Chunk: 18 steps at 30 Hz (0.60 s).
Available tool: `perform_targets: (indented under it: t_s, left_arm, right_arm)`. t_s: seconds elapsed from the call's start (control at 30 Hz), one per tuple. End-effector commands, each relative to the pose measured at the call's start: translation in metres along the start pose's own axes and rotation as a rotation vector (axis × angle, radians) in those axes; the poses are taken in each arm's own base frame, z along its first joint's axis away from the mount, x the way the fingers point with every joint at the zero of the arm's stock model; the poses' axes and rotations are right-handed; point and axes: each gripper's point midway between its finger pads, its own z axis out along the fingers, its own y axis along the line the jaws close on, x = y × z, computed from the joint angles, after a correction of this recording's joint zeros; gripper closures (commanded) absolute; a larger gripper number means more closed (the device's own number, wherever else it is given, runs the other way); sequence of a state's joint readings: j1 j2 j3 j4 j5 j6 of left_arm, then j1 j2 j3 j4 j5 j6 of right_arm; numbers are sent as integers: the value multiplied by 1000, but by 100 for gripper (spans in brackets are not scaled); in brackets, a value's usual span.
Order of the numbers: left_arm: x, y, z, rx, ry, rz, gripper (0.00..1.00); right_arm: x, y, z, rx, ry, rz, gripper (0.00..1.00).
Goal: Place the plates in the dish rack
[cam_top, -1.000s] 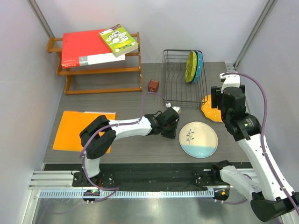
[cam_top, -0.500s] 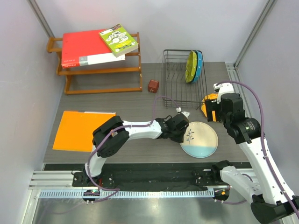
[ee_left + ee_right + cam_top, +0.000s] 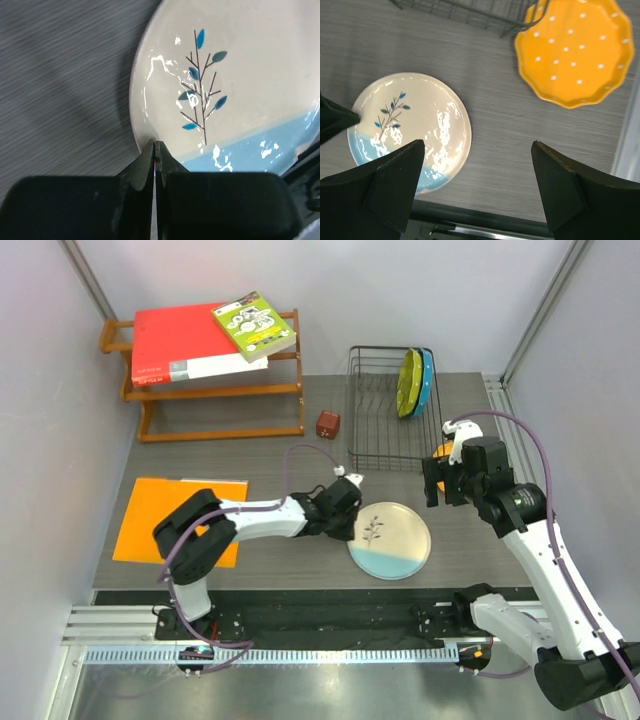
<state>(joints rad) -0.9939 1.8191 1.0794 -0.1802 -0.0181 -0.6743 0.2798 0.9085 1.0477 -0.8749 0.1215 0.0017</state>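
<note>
The cream plate (image 3: 390, 540) with its blue band and sprig lies flat near the table's front. My left gripper (image 3: 350, 523) is shut, its tips (image 3: 156, 145) touching the plate's left rim (image 3: 142, 125). The right gripper (image 3: 447, 480) hangs open above the table, with the cream plate (image 3: 412, 125) on one side and the orange-yellow dotted plate (image 3: 575, 50) on the other, and nothing between its fingers. The top view hides most of the orange plate under that arm. The black wire dish rack (image 3: 385, 410) holds the lime green plate (image 3: 408, 383) and the blue plate (image 3: 427, 380) upright at its right end.
A wooden shelf (image 3: 215, 390) with books stands at the back left. A small red-brown cube (image 3: 327, 424) sits left of the rack. An orange mat (image 3: 175, 518) lies at the left. The rack's corner (image 3: 520, 22) is close to the orange plate.
The left gripper reached the cream plate's rim, then drew back left, and the plate slid left with it. The right gripper opened wider and shifted left.
</note>
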Motion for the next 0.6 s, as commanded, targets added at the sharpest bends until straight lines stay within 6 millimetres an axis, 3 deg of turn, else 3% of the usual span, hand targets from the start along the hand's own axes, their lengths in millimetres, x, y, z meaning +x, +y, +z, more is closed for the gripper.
perform_targets:
  t_s: [0.0, 0.1, 0.13, 0.27, 0.37, 0.43, 0.47, 0.5, 0.57]
  left_arm:
    - [20, 59, -28, -144, 10, 33, 100]
    - [27, 90, -40, -194, 4, 27, 100]
    - [22, 95, -49, -195, -21, 16, 100]
    - [15, 149, -71, -281, -41, -60, 100]
    - [19, 182, -87, -339, -57, -103, 100]
    - [18, 191, -92, -333, -85, -150, 99]
    - [5, 188, -101, -286, -124, -166, 93]
    - [-7, 184, -106, -257, -162, -163, 68]
    - [-41, 176, -123, -214, -241, -130, 49]
  right_arm:
    - [0, 37, 7, -192, -9, 61, 6]
    - [-10, 57, 14, -299, -37, 88, 6]
    - [-11, 62, 18, -315, -32, 113, 7]
    - [-8, 104, 35, -528, 34, 233, 10]
    - [7, 115, 49, -560, 95, 338, 11]
    - [24, 120, 59, -556, 152, 395, 12]
    - [24, 121, 63, -562, 148, 405, 12]
    - [31, 126, 66, -585, 170, 416, 12]
    - [28, 133, 70, -621, 148, 436, 12]
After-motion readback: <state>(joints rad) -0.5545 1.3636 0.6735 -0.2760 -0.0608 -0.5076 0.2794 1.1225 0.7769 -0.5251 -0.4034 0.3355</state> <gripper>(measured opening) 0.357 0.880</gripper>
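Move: The left hand's closed fingertips are on the left rim of the blue-and-cream plate, whose middle is about 9 cm to the right, level fore and aft and barely 1 cm lower. From that hand the orange folder is centred some 42 cm left and 4 cm ahead, the red block 27 cm ahead and 6 cm left. The right hand hangs open, the same plate about 13 cm left, 5 cm back and 20 cm below; the orange plate is about 12 cm ahead, 6 cm right, equally low. Leftwards, in one quick level sweep of about 20 cm, the left hand keeps its shut fingertips on the plate's left rim and drags the plate across the table towards the orange folder, swinging some 20 degrees counter-clockwise and curving slightly forward before the fingers start to part over the rim. The open right hand swings left and sinks, roughly 10 cm each way, while its left side rolls up some 30 degrees. ##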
